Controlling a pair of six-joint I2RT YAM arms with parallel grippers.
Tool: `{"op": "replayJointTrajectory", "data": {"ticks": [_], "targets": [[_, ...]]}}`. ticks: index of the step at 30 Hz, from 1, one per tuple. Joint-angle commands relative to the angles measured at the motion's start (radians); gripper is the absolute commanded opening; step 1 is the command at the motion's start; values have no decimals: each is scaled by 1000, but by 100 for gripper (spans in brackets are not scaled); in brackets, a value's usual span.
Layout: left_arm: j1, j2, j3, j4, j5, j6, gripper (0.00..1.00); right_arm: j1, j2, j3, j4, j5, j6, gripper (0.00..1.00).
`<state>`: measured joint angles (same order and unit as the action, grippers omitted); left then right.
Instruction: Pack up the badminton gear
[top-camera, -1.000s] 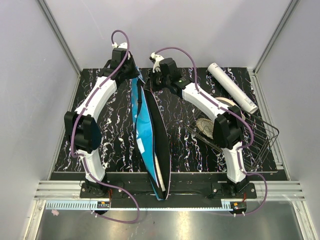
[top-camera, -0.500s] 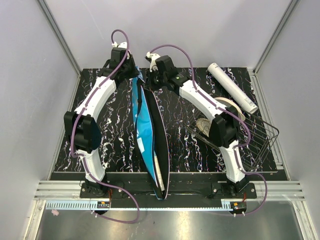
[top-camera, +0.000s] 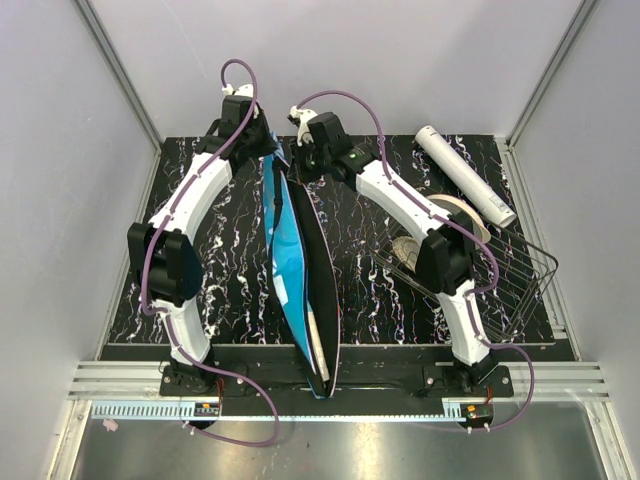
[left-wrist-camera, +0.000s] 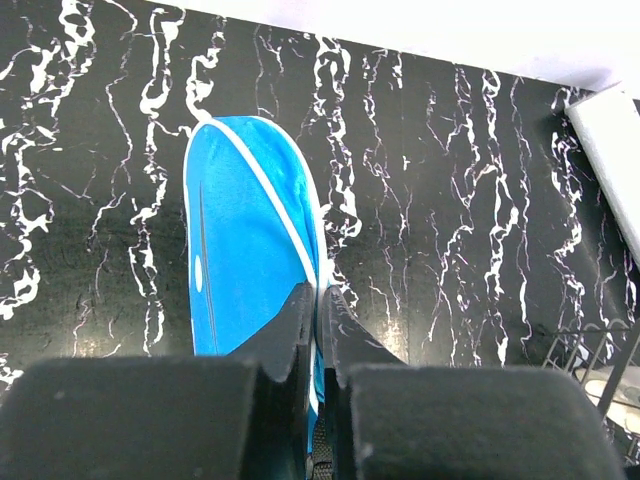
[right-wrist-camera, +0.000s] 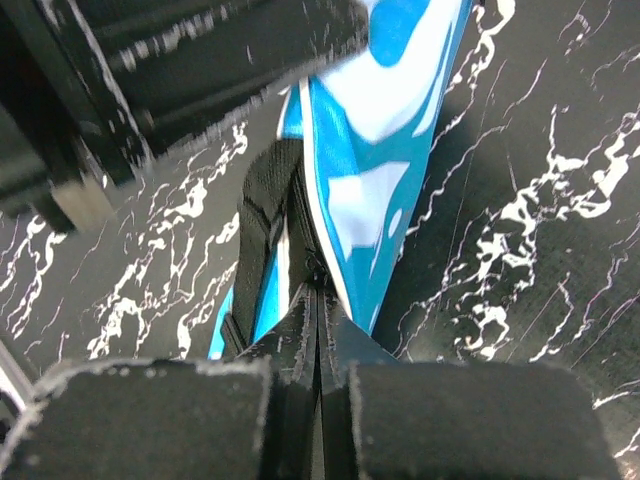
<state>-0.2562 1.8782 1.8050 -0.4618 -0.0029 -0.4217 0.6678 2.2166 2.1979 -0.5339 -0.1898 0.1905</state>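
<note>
The blue racket cover (top-camera: 285, 250) stands on edge along the middle of the table, its black side facing right. A pale handle (top-camera: 316, 338) shows in its open near end. At the far end, my left gripper (top-camera: 272, 152) is shut on the cover's white-piped edge (left-wrist-camera: 300, 235), with the fingertips (left-wrist-camera: 320, 300) pinching it. My right gripper (top-camera: 300, 165) is shut just beside it, and the tips (right-wrist-camera: 318, 300) meet at the zipper (right-wrist-camera: 318, 272) of the cover (right-wrist-camera: 390, 150). The white tube (top-camera: 465, 175) lies at the back right.
A black wire basket (top-camera: 520, 270) sits at the right behind my right arm, with round woven discs (top-camera: 408, 250) in it. In the left wrist view the tube (left-wrist-camera: 610, 150) and the basket's corner (left-wrist-camera: 590, 350) show at the right edge. Grey walls enclose the table.
My right arm has shifted a little to the left, closer to the cover's far end. The left arm and the cover have stayed put.
</note>
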Motion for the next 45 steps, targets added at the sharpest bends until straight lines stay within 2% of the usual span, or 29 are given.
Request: {"op": "replayJointTrajectory", "data": {"ticks": [1,8,17,27,31,40,43,45], "targets": [[49,-87,-1,123,-153,-14,0,-8,-95,-113,-54,-46,58,0],[141,-68,10,186,-140,-97,0,-8,-189,-335,103,-298,204,0],[293,-11,73,207,-134,-190,0,-8,-392,-656,199,-398,210,0],[413,119,182,189,-33,-190,0,-8,-808,-1180,224,-410,150,0],[422,125,188,199,-46,-167,0,-7,-909,-1357,193,-367,161,0],[423,142,212,167,-98,-117,0,-8,-1017,-1575,192,-303,280,0],[422,142,212,161,-79,-121,0,-7,-1025,-1568,189,-310,287,0],[422,137,211,157,-57,-124,0,-7,-1067,-1532,166,-284,256,8]]}}
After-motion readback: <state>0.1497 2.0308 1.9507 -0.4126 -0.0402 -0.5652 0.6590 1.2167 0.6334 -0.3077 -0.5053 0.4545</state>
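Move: About 55 cm back from the right hand, 5 cm to its right and some 12 cm lower lies the blue bag's narrow end; the racket handle showing in the open mouth is 44 cm back, 4 cm right and roughly 12 cm below. The dish rack's middle stands about 22 cm back, 48 cm right and 20 cm below. From the left hand, the zip pull is some 6 cm back and 4 cm right, and the narrow end about 60 cm back and 9 cm right. Drawing the zip pull along the open mouth towards the bag's narrow end, the right hand sweeps some 30 cm back, first nearly straight, then also 16 cm right, sinking 13 cm as its fingers tip about 30 degrees further down. The left hand keeps its pinch on the wide end and carries that end about 23 cm left and slightly forward, turning some 30 degrees counter-clockwise, then holds there. ##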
